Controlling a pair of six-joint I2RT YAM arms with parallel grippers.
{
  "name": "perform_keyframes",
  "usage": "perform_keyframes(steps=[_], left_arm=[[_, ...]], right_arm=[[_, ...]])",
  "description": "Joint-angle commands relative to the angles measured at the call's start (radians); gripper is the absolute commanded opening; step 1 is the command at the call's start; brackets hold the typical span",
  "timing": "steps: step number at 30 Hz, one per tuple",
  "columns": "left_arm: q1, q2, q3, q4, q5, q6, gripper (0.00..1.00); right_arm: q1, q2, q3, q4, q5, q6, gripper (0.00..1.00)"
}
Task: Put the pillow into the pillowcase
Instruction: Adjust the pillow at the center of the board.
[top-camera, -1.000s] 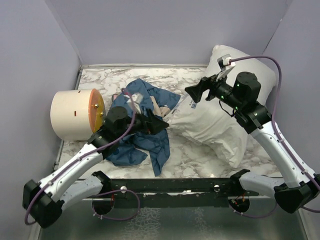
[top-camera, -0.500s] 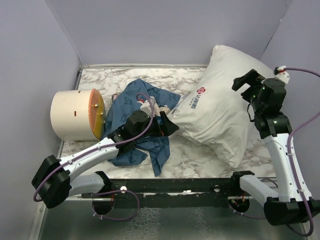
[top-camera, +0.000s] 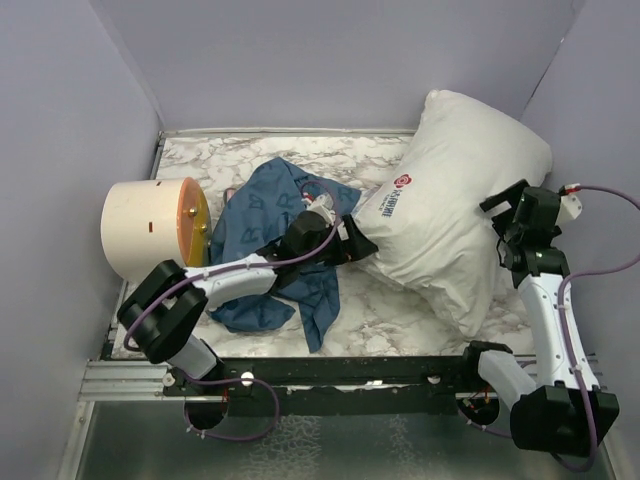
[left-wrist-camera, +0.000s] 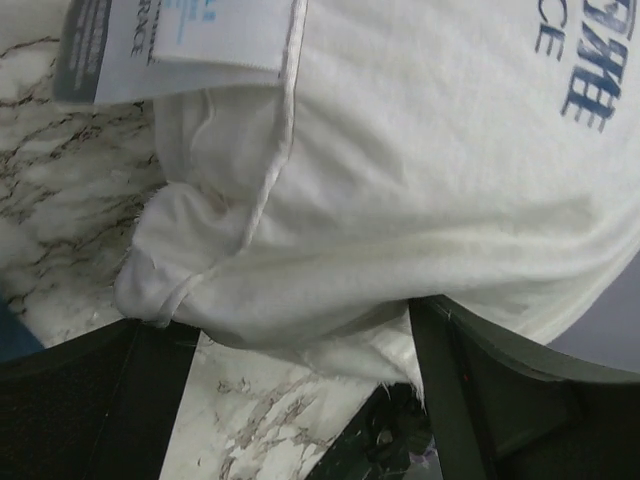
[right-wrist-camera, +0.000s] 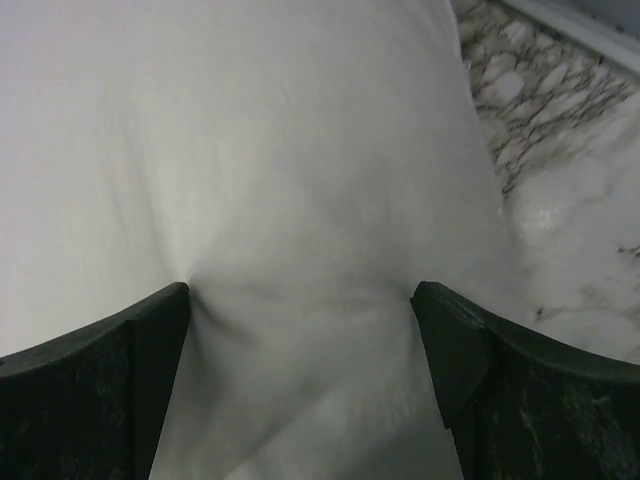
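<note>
The white pillow (top-camera: 450, 200) lies slantwise at the right of the marble table, its red logo (top-camera: 402, 181) towards the middle. The crumpled blue pillowcase (top-camera: 262, 215) lies left of it. My left gripper (top-camera: 356, 240) is open at the pillow's near-left corner. In the left wrist view that seamed corner (left-wrist-camera: 260, 260) with its label hangs between the wide-spread fingers (left-wrist-camera: 90, 400). My right gripper (top-camera: 508, 212) is open against the pillow's right side. In the right wrist view its fingertips (right-wrist-camera: 150, 320) press into the white fabric (right-wrist-camera: 300, 200), which dimples around them.
A cream cylinder with an orange face (top-camera: 150, 228) lies on its side at the far left. Purple walls close in the table (top-camera: 400, 310) at the back and on both sides. A black rail (top-camera: 350, 370) runs along the near edge.
My left arm has stretched right from over the pillowcase to the pillow's corner, its jaws starting to close. My right arm has swung off the pillow's top to its right side and lowered.
</note>
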Motion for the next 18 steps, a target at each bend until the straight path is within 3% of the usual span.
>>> perform_keyframes(steps=[1, 3, 5, 7, 12, 18], left_arm=[[0.026, 0.115, 0.132, 0.085, 0.000, 0.016, 0.77], [0.075, 0.143, 0.163, 0.072, 0.035, 0.027, 0.52], [0.139, 0.125, 0.162, 0.060, 0.070, 0.036, 0.18], [0.204, 0.084, 0.155, 0.019, 0.062, 0.068, 0.03], [0.358, 0.063, 0.240, -0.108, 0.090, 0.182, 0.00], [0.421, 0.260, 0.534, -0.243, 0.203, 0.295, 0.00]], right_arm=[[-0.039, 0.026, -0.105, 0.093, -0.271, 0.097, 0.84], [-0.039, 0.018, -0.168, 0.175, -0.413, 0.105, 0.59], [-0.039, -0.006, -0.216, 0.252, -0.534, 0.100, 0.23], [-0.038, -0.020, -0.234, 0.301, -0.634, 0.090, 0.07], [-0.027, -0.035, -0.253, 0.434, -0.834, 0.121, 0.01], [0.072, 0.031, -0.163, 0.549, -0.911, 0.104, 0.01]])
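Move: At the left fingertips, open, the pillow's near-left corner sits roughly 2 cm ahead, 2 cm to the right and a touch lower. From this hand the pillow's logo lies about 11 cm ahead and 6 cm right, and the blue pillowcase some 20 cm left, level with it and about 6 cm below. For the right hand, also open, the pillow's right side is straight below by about 3 cm; the logo is some 24 cm left and 1 cm ahead of it. Closing on the pillow's near-left corner, the left hand pinches it, then hauls it forward about 16 cm and some 9 cm left, rising about 5 cm. Meanwhile the right hand sinks about 3 cm into the pillow's right side while shutting on a fold of the cover, then draws it left, some 13 cm in all, turning about 35 degrees counter-clockwise and rolling its left side up. ##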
